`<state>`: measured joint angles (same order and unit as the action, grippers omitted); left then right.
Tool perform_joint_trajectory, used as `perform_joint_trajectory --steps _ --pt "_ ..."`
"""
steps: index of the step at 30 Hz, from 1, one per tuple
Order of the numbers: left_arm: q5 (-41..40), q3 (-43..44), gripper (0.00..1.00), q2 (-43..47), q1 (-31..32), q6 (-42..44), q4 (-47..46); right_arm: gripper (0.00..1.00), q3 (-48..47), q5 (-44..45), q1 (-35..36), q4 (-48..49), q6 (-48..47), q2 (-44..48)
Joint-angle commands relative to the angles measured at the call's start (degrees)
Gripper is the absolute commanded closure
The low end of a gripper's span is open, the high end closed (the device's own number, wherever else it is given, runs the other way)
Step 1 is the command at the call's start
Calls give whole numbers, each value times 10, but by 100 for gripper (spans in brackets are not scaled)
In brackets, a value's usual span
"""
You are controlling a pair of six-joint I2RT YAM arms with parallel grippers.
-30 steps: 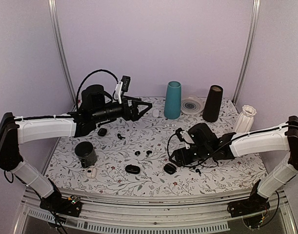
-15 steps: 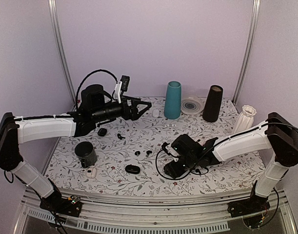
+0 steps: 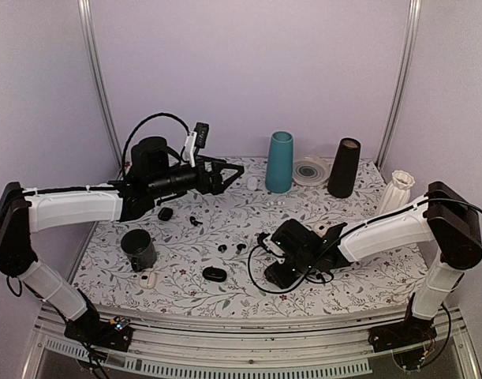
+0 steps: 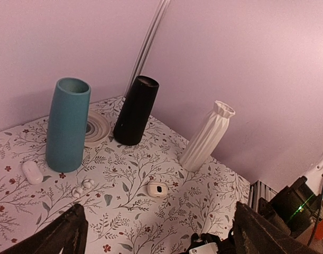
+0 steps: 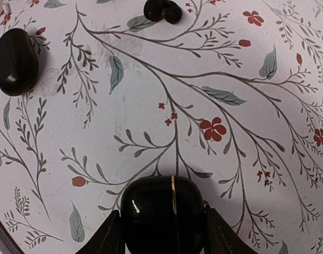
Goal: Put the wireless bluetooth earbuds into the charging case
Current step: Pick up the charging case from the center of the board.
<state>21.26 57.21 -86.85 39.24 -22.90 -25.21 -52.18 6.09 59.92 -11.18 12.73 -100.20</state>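
Two tiny glossy black earbuds lie side by side mid-table; one pair also shows at the top of the right wrist view. My right gripper is low on the table, its fingers pressed against both sides of a closed black charging case with a thin gold seam. The gripper hides this case in the top view. A second black pebble-shaped case lies to its left, also seen in the right wrist view. My left gripper is open and empty, held high over the back left.
A teal vase, a white ribbed dish, a black vase and a white ribbed vase stand at the back. A black cup and a white case sit front left. Another small black case lies behind them.
My right gripper has moved left and down over the black charging case, and its fingers now hug the case's sides. The left arm has not moved.
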Motion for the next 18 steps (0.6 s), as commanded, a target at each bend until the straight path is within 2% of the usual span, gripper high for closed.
perform_joint_trajectory --steps 1,5,18 --pt "-6 10 4 -9 -9 -7 8 72 -1 18 4 -6 -4 -2" --pt "-5 10 4 -9 -10 -9 8 80 10 33 4 12 2 31" --pt "34 29 7 -31 -16 -37 19 80 21 122 4 73 -32 194"
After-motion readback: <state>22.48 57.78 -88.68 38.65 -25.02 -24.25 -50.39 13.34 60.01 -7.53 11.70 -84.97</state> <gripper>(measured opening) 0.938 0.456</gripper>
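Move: The charging case already sits between the right hand's fingers, still down on the board. The other black case lies about 14 cm to the left and level with it. Two loose black earbuds lie some 8 cm ahead and roughly 10 cm to the left, and another black pair some 10 cm to the right. From the left hand, which is empty, the held case is about 12 cm back, 9 cm to the right and 27 cm below. The right hand keeps its pinch on the charging case and, after a short, nearly still start, lifts it quickly straight up off the board by about 10 cm, easing only some 2 cm forward as it nears the height of the waiting left hand. On the way up the wrist tilts by nearly 20 degrees, swinging the downward-pointing fingertips outward, forward and to the left, with the finger gap unchanged. ##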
